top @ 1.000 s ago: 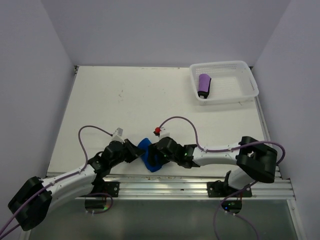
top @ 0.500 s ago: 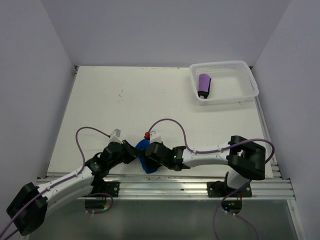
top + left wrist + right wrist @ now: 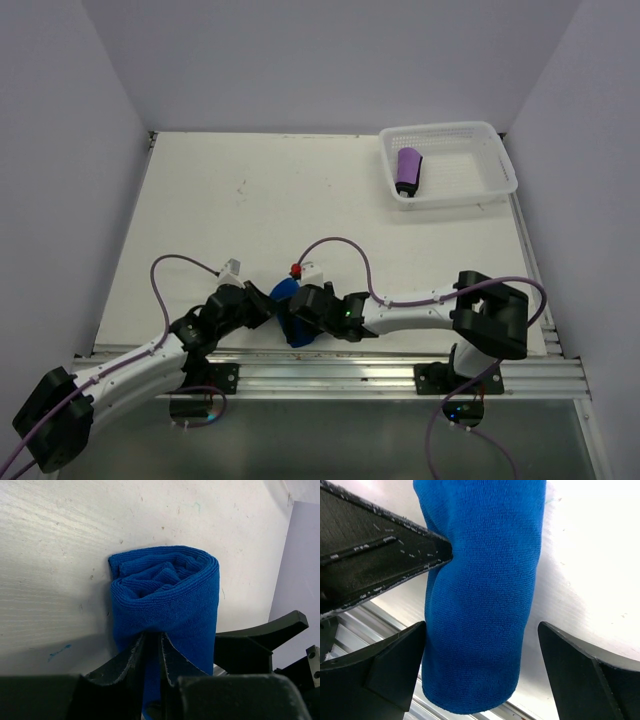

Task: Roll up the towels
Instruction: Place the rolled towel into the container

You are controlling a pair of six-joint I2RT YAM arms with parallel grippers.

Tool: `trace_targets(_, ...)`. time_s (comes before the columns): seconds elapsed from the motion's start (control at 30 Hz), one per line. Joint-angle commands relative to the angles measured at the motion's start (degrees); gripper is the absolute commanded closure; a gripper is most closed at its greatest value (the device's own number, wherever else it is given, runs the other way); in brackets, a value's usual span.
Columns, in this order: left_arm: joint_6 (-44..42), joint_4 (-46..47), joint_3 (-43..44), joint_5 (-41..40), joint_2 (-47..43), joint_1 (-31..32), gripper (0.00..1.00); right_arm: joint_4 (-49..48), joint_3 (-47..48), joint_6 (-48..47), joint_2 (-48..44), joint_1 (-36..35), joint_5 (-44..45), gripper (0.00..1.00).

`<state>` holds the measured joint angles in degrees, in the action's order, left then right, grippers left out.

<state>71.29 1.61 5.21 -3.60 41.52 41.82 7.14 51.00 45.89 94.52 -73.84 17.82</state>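
Note:
The blue towel (image 3: 284,291) lies rolled into a tube on the white table near the front edge. In the left wrist view the roll's spiral end (image 3: 165,587) faces the camera. My left gripper (image 3: 152,636) is shut on a fold of its outer layer. My right gripper (image 3: 481,630) stands open, one finger on each side of the roll (image 3: 480,600), neither pressing it. The left gripper's finger (image 3: 380,560) touches the roll's side there. The purple towel (image 3: 408,170) lies rolled up in the white basket (image 3: 500,170) at the far right.
A metal rail (image 3: 380,365) runs along the table's near edge, just below the blue towel. Purple cables (image 3: 340,242) loop over both arms. Grey walls close in the table on the left, right and back.
My right arm has slid left along the roll, and its jaws have spread wide around the blue towel. The left gripper keeps its pinch and has hardly moved.

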Motion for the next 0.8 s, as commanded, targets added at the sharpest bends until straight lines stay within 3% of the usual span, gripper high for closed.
trace_targets(0.0,-2.5,-6.4,-2.0,-1.9,1.4,0.1,0.81,-4.8,-1.2,2.1,1.5,0.4,-2.1,0.05)
trace_targets(0.27,-2.6,-7.8,-2.1,-2.1,0.9,0.1,0.81,-1.1,2.6,0.8,4.2,-0.3,0.6,0.22)
trace_targets(0.53,-2.8,-7.8,-1.6,-2.3,-0.4,0.2,0.81,2.4,4.9,-0.3,4.8,-0.6,1.8,0.53)
trace_targets(0.77,-6.1,-13.3,6.1,-7.0,0.3,0.1,0.81,7.9,6.6,-2.2,3.3,-0.6,4.1,0.75)
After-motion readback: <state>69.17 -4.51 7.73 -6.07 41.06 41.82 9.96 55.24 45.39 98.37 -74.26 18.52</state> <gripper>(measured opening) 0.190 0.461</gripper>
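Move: The rolled blue towel lies just ahead of the right hand: its middle is about 3 cm forward, 1 cm left and 1 cm below, its near end between the open fingers. The metal rail runs about 9 cm straight behind that hand, some 4 cm lower; the container stands roughly 42 cm ahead and 38 cm to its right. From the left hand the rolled towel's middle is about 3 cm right, 2 cm back and 1 cm down. Left and down, only about 1 cm each, the right hand settles around the near part of the rolled towel, then rises slightly as its wide-open fingers close to about half and pinch the roll from both sides. The left hand, nearly shut, keeps its fingertips against the roll's left side and at the end shifts about 1 cm left, rolling some 5 degrees. ##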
